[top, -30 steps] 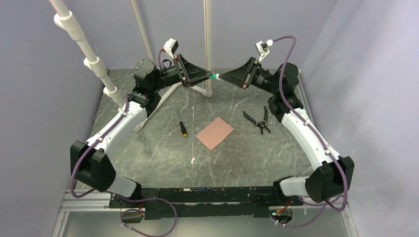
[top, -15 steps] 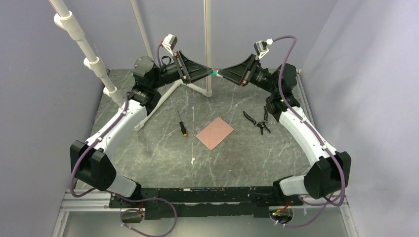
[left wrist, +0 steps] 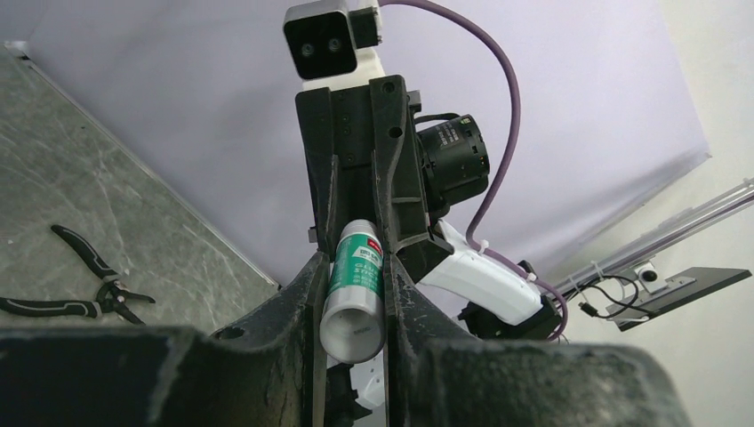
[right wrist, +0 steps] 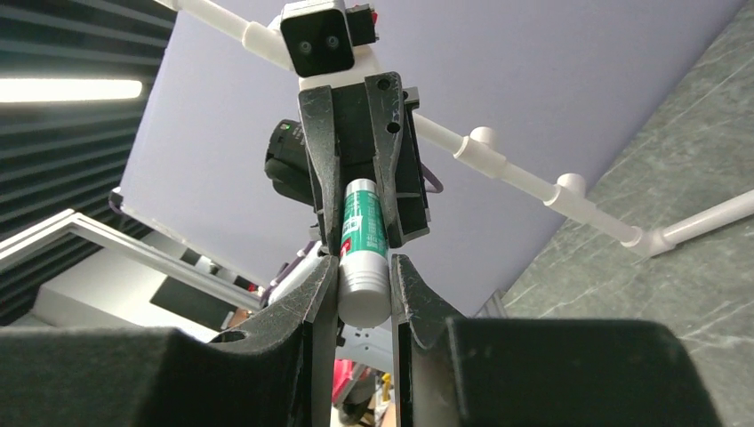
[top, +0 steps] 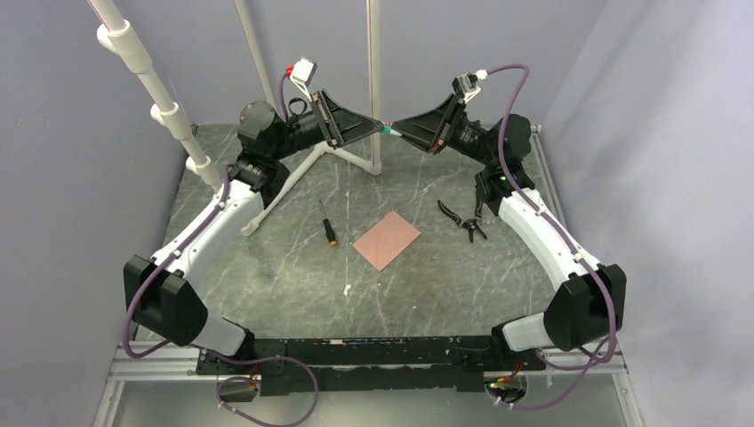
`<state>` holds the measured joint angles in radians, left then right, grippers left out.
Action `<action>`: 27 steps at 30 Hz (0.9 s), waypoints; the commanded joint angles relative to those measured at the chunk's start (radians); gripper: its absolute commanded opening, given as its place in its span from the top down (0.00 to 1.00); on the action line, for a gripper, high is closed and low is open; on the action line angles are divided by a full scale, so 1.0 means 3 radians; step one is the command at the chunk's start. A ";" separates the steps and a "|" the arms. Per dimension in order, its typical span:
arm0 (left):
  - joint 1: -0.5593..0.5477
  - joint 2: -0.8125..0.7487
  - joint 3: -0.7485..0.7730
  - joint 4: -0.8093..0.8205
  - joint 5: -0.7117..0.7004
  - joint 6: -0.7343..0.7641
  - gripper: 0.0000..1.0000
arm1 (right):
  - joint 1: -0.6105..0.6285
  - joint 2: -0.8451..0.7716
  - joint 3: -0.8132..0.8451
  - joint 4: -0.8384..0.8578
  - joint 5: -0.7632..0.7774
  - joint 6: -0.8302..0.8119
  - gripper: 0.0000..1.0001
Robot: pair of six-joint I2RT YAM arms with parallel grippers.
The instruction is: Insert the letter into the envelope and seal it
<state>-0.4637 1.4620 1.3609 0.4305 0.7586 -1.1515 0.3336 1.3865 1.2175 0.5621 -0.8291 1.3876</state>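
A green-and-white glue stick (top: 385,130) hangs high above the back of the table, held at one end by my left gripper (top: 377,125) and at the other by my right gripper (top: 396,131). In the left wrist view the left gripper (left wrist: 356,267) is shut on the stick's flat grey end (left wrist: 354,307). In the right wrist view the right gripper (right wrist: 364,267) is shut on its ribbed grey end (right wrist: 364,285). The salmon-pink envelope (top: 387,239) lies flat on the table's middle, well below both grippers; no flap shows. The letter is not visible as a separate sheet.
Black pliers (top: 467,220) lie right of the envelope and show in the left wrist view (left wrist: 80,285). A screwdriver (top: 327,227) and a small white scrap (top: 346,276) lie to its left. White pipe posts (top: 374,80) stand at the back, right behind the grippers.
Both grippers have risen a little and tilted upward with the glue stick still held between them. The envelope and the tools have not moved.
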 commanded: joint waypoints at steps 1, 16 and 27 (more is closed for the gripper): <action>-0.0553 0.0210 -0.0146 -0.0417 0.0559 0.0301 0.98 | 0.0355 0.0086 0.0192 0.0602 -0.0043 0.0448 1.00; -0.0424 -0.0015 0.0137 -0.1786 -0.0125 0.1164 0.98 | -0.0255 -0.0599 -0.0249 -0.2034 0.0562 -0.1387 0.18; -0.0441 0.0505 -0.0098 -0.2168 -0.0116 0.0999 0.98 | -0.0469 -0.0970 -0.0710 -0.3511 0.1898 -0.1975 0.23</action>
<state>-0.5896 1.5265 1.3548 -0.1799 0.7017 -0.8318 0.1959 1.1355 1.0351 -0.3370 -0.4118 0.8680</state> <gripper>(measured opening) 0.250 0.787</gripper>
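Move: High over the table, both hands grip opposite ends of the glue stick. The closed envelope lies some 41 cm below and about 5 cm ahead of either hand, roughly 2 cm to the left hand's right and 1 cm to the right hand's left. The screwdriver is 13 cm left and 8 cm ahead of the left hand; the pliers lie some 18 cm right and 10 cm ahead of the right hand, both at table height. After barely stirring at first, the right hand opens wide and lets go of the glue stick, dropping about 18 cm and swinging some 10 cm to its right, away from the left hand, its fingers tipping down and turning clockwise. The left hand keeps its pinch on the stick and sinks some 15 cm towards the table and the envelope, easing back and right by a few centimetres early in the descent and coming slightly forward again as its fingers tip downward. ##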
